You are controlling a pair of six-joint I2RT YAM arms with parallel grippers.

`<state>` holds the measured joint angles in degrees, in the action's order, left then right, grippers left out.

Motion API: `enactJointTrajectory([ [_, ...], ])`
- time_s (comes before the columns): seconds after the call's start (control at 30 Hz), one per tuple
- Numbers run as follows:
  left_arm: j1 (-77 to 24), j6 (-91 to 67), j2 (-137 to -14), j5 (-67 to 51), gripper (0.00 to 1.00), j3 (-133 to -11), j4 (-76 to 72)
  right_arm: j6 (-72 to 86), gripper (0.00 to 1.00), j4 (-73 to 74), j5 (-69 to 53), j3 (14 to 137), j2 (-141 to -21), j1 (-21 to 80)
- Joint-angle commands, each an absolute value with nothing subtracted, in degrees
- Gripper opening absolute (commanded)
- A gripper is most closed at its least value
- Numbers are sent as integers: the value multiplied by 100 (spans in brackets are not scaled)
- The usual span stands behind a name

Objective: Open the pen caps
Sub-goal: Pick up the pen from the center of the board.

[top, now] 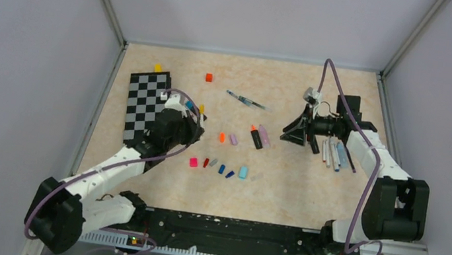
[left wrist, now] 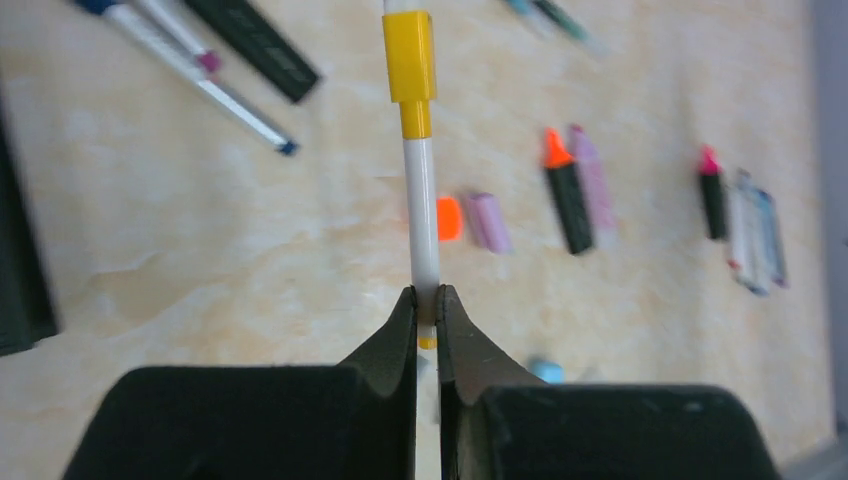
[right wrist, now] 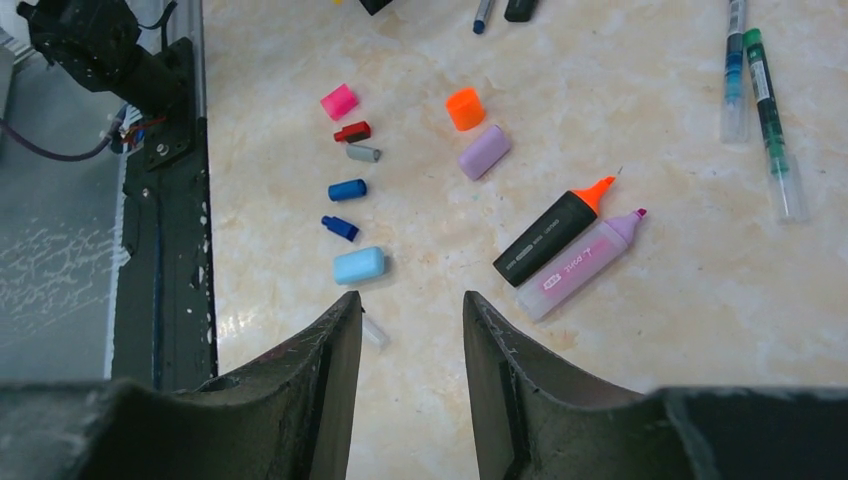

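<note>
My left gripper (left wrist: pixel 427 300) is shut on the lower end of a thin white pen (left wrist: pixel 423 220) that points away from it and carries a yellow cap (left wrist: pixel 409 60) at its far end. In the top view this gripper (top: pixel 195 116) hovers by the checkerboard's right edge. My right gripper (right wrist: pixel 410 305) is open and empty above the table. Ahead of it lie loose pen caps: pink (right wrist: pixel 339 101), red (right wrist: pixel 352 131), grey (right wrist: pixel 363 153), blue (right wrist: pixel 347 189), light blue (right wrist: pixel 358 265), orange (right wrist: pixel 465 108), purple (right wrist: pixel 484 152). Two uncapped highlighters, black (right wrist: pixel 548 238) and pink (right wrist: pixel 580 265), lie to their right.
A black-and-white checkerboard (top: pixel 145 106) lies at the left. A yellow cube (top: pixel 158 67) and a red cube (top: pixel 209 77) sit at the back. A teal pen (top: pixel 245 100) lies mid-table. Several pens (top: pixel 333 154) are bunched beside the right arm.
</note>
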<state>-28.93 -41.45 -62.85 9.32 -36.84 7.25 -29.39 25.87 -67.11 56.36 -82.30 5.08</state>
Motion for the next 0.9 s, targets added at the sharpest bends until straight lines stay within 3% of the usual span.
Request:
enactJointTrajectory([
  [0.0, -2895, -3357, -5627, -1219, 0, -2649, -2276, -2706, 42, 1924, -7244, 5563, -7947, 501],
  [0.2, -3355, -3673, -6149, -2380, 0, -2210, -4831, -551, 54, -784, -7805, 4551, -7496, 587],
  [0.53, -4688, -3424, -7451, -997, 0, -2694, -5993, 3659, 62, -4775, -6299, 3478, -7599, 1205],
  [0.87, -5063, -3485, -7940, -527, 0, -2985, -6222, 4338, 63, -5464, -5883, 3192, -7761, 1601],
])
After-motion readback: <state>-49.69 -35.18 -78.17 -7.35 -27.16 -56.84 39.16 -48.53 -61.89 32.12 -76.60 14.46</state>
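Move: Some 27 cm to the right of the left hand, level with it in reach and roughly 4 cm higher, are the right gripper's fingertips, where the held pen goes. Below that path lie the black highlighter, about 17 cm right and 8 ahead, the purple highlighter, 20 right and 9 ahead, and the orange cap, 5 right and 7 ahead, all about 12 cm down. From the right hand, the pen is 27 cm left, 3 ahead, at its height; the black highlighter is 10 left, 8 ahead, 16 down. Swinging the upright yellow-capped pen about 18 cm right towards the right gripper, the left hand also rises and draws back, turns some 40 degrees clockwise, tips its fingers up and keeps its pinch on the pen's lower end. The right hand opens wider, eases back slightly, then goes left and up towards the pen, its fingertips tilting upward. ##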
